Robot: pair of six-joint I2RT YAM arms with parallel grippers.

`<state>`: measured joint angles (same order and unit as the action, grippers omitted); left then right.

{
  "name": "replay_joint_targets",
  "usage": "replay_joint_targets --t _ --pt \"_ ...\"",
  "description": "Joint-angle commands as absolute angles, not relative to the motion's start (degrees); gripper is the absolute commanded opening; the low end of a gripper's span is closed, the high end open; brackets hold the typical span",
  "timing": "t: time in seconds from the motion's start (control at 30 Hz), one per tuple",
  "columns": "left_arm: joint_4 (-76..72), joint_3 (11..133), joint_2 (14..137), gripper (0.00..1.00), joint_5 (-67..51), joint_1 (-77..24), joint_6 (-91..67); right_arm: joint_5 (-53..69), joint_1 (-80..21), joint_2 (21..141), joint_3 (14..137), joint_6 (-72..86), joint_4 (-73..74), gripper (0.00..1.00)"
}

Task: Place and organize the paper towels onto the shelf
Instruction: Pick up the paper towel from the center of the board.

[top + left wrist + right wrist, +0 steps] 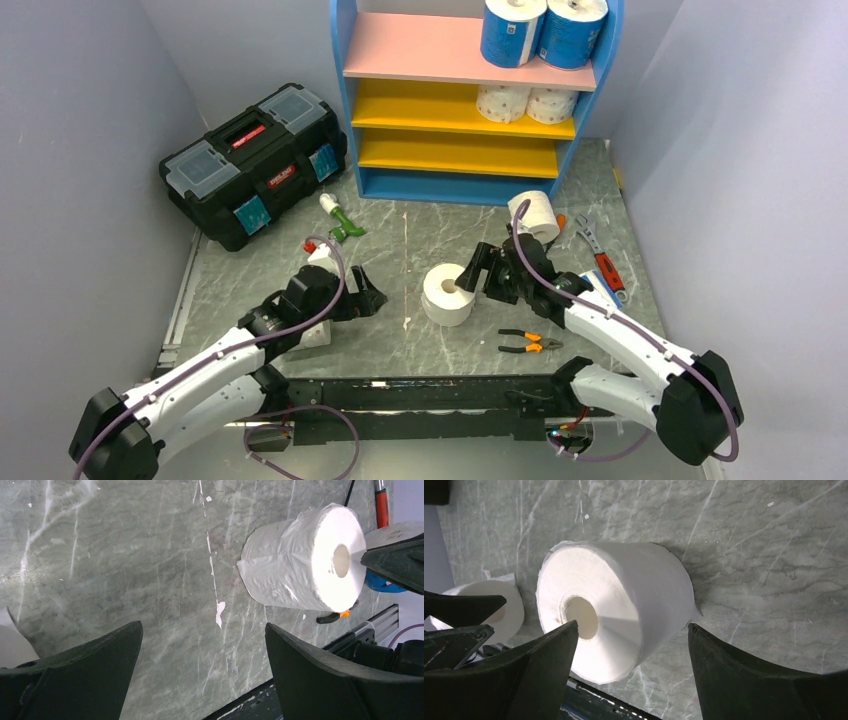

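Note:
A plain white paper towel roll (447, 293) stands on its end mid-table, core up. My right gripper (472, 272) is open at its right side. In the right wrist view the roll (614, 605) lies partly between the fingers, the left finger over its end face and the right one apart from it (633, 625). My left gripper (372, 298) is open and empty over bare table (204, 624), the roll (300, 560) to its right. Another white roll (535, 213) sits before the shelf (470, 185). The shelf holds two blue-wrapped rolls (513, 30) on the pink board and two white rolls (527, 102) below.
A black toolbox (255, 165) stands at the back left. Pliers (530, 342) lie near the front, with a wrench (590, 235) and a red-handled tool (610, 275) at the right. A white roll (315, 336) is partly hidden under my left arm. A green-and-white item (340, 222) lies behind it.

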<state>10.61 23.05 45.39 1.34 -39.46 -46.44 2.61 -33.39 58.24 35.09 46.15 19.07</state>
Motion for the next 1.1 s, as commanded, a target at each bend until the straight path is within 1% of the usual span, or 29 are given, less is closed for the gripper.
replay_joint_targets --t 0.0,0.27,0.5,0.8,0.97,1.07 --pt "10.09 22.77 45.63 0.99 1.13 -39.53 -47.46 2.76 -34.76 58.95 37.7 45.55 17.55 0.82" --pt "10.28 22.25 44.89 1.0 1.4 -39.52 -47.64 0.16 -36.85 62.27 39.59 44.82 18.47 0.8" --pt "10.37 21.97 44.84 0.99 1.32 -39.51 -47.77 -2.03 -37.55 63.65 40.02 45.11 18.9 0.76" --pt "10.02 21.91 45.35 0.99 0.99 -39.49 -47.73 -2.99 -37.52 64.43 40.37 45.14 19.26 0.64" --pt "10.06 21.89 45.4 0.99 0.97 -39.51 -47.72 -2.86 -37.6 64.73 40.51 45.13 19.41 0.61" --pt "9.86 21.73 45.26 0.99 0.97 -39.53 -47.77 -3.38 -37.74 64.82 40.92 45.02 20.09 0.58"
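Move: The white paper towel at the centre of the board stands about 5 cm to the right hand's left and 1 cm back, its middle some 6 cm below the hand point. Another paper towel lies roughly 17 cm ahead and 12 cm right of that hand. The pliers are about 7 cm back, 12 cm right and 11 cm down. From the left hand, the centre paper towel stands some 17 cm right, 1 cm ahead, 6 cm lower. Ease the right gripper about 1.5 cm down and 1 cm left over the standing paper towel's near wall, drifting left first and then settling downward with a slight roll of the wrist. Bring the inner fingertip to the core hole with the outer one beyond the roll's right-hand side, and close the fingers by about a quarter of their range, leaving them still well open. ##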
